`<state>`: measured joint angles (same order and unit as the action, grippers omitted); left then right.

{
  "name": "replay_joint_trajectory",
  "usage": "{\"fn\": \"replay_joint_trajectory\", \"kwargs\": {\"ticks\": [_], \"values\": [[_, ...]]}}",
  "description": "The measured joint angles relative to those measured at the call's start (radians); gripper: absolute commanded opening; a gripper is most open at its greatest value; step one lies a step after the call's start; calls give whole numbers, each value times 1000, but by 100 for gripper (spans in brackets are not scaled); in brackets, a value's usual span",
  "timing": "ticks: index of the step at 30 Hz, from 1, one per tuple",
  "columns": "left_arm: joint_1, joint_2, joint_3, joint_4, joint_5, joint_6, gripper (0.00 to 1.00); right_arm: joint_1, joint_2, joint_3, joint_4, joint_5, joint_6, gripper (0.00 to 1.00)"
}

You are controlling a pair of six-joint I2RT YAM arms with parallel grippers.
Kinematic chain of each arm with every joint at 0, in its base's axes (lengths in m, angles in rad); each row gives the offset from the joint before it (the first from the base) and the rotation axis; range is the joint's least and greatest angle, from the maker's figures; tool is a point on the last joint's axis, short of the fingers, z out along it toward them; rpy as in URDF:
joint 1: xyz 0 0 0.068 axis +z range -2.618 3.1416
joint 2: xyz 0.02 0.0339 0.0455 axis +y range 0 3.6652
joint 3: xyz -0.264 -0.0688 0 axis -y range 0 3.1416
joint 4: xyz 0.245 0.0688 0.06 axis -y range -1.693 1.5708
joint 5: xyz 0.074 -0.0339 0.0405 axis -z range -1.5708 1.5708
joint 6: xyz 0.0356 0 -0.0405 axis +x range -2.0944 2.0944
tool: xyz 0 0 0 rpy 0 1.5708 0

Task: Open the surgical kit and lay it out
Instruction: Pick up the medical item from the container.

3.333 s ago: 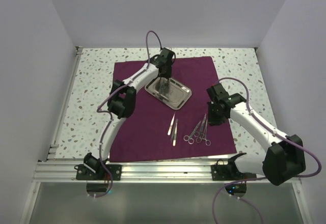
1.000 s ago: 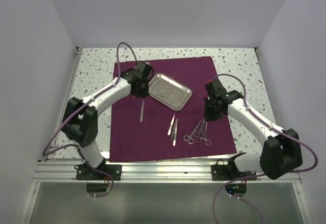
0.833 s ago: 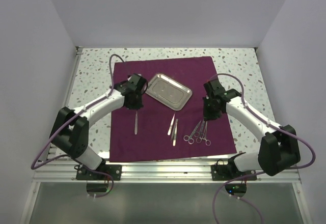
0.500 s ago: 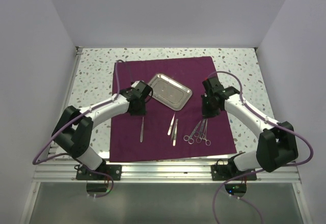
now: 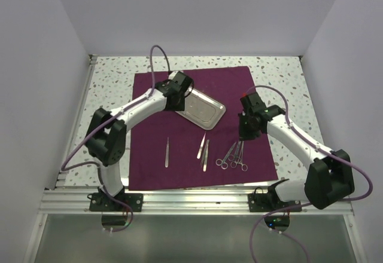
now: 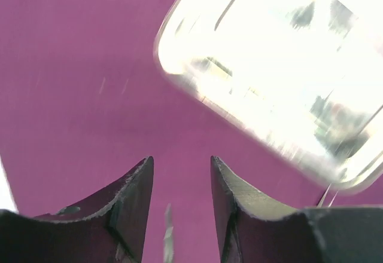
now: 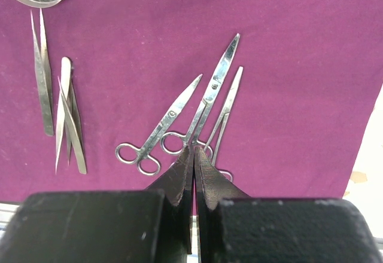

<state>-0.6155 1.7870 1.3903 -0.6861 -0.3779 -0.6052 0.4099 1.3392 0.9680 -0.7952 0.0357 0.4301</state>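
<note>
The dark purple cloth (image 5: 179,137) lies spread flat. The shiny steel tray (image 5: 202,109) sits on its far middle and shows as a bright blur in the left wrist view (image 6: 281,78). My left gripper (image 5: 178,94) hovers at the tray's left corner, open and empty (image 6: 181,164). One pair of tweezers (image 5: 167,152) lies alone on the cloth's left part. Three more tweezers (image 5: 203,150) lie in the middle (image 7: 57,113). Three ring-handled forceps (image 5: 233,154) lie to the right (image 7: 200,110). My right gripper (image 5: 246,132) is shut and empty, well above their tips.
The speckled tabletop (image 5: 108,95) surrounds the cloth. An aluminium rail (image 5: 191,198) runs along the near edge by the arm bases. White walls close in the left, back and right sides.
My left gripper carried a pair of tweezers from the tray to the cloth's left front, let it go, and moved back up to the tray's left corner. The right arm barely shifted.
</note>
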Motion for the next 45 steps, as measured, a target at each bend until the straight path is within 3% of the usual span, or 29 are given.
{"fn": "replay_joint_trajectory", "kwargs": {"ticks": [10,15,45], "values": [[21,487,550,-16,-8,93,43,0,-11,-12,-10,6,6,0],[39,650,753,-54,-19,97,42,0,-18,-22,-14,7,10,0],[86,694,745,25,75,110,18,-3,136,34,-4,8,-1,0]]}}
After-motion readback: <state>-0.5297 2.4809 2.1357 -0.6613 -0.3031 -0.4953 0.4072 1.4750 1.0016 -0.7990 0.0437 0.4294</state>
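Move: The medical item in the tray lies about 12 cm ahead of the left hand and 5 cm to its right, some 8 cm below. The tray's middle is about 11 cm ahead and 11 cm right, with a second thin instrument about 15 cm ahead and 11 cm right. The laid-out tool is roughly 10 cm back and 2 cm left, the pointed tweezers 7 cm back and 12 cm right. From the right hand, the medical item is about 23 cm ahead and 22 cm left. The left hand sweeps forward some 16 cm, angling right and sinking about 8 cm, quick at first and then easing down just inside the tray's far corner, where its half-open fingers narrow to a small gap on either side of the medical item's far end. Meanwhile the right hand, fingers still shut, hovers near the scissors and sinks about 2.5 cm, tipping slightly, without any touch to be seen. ##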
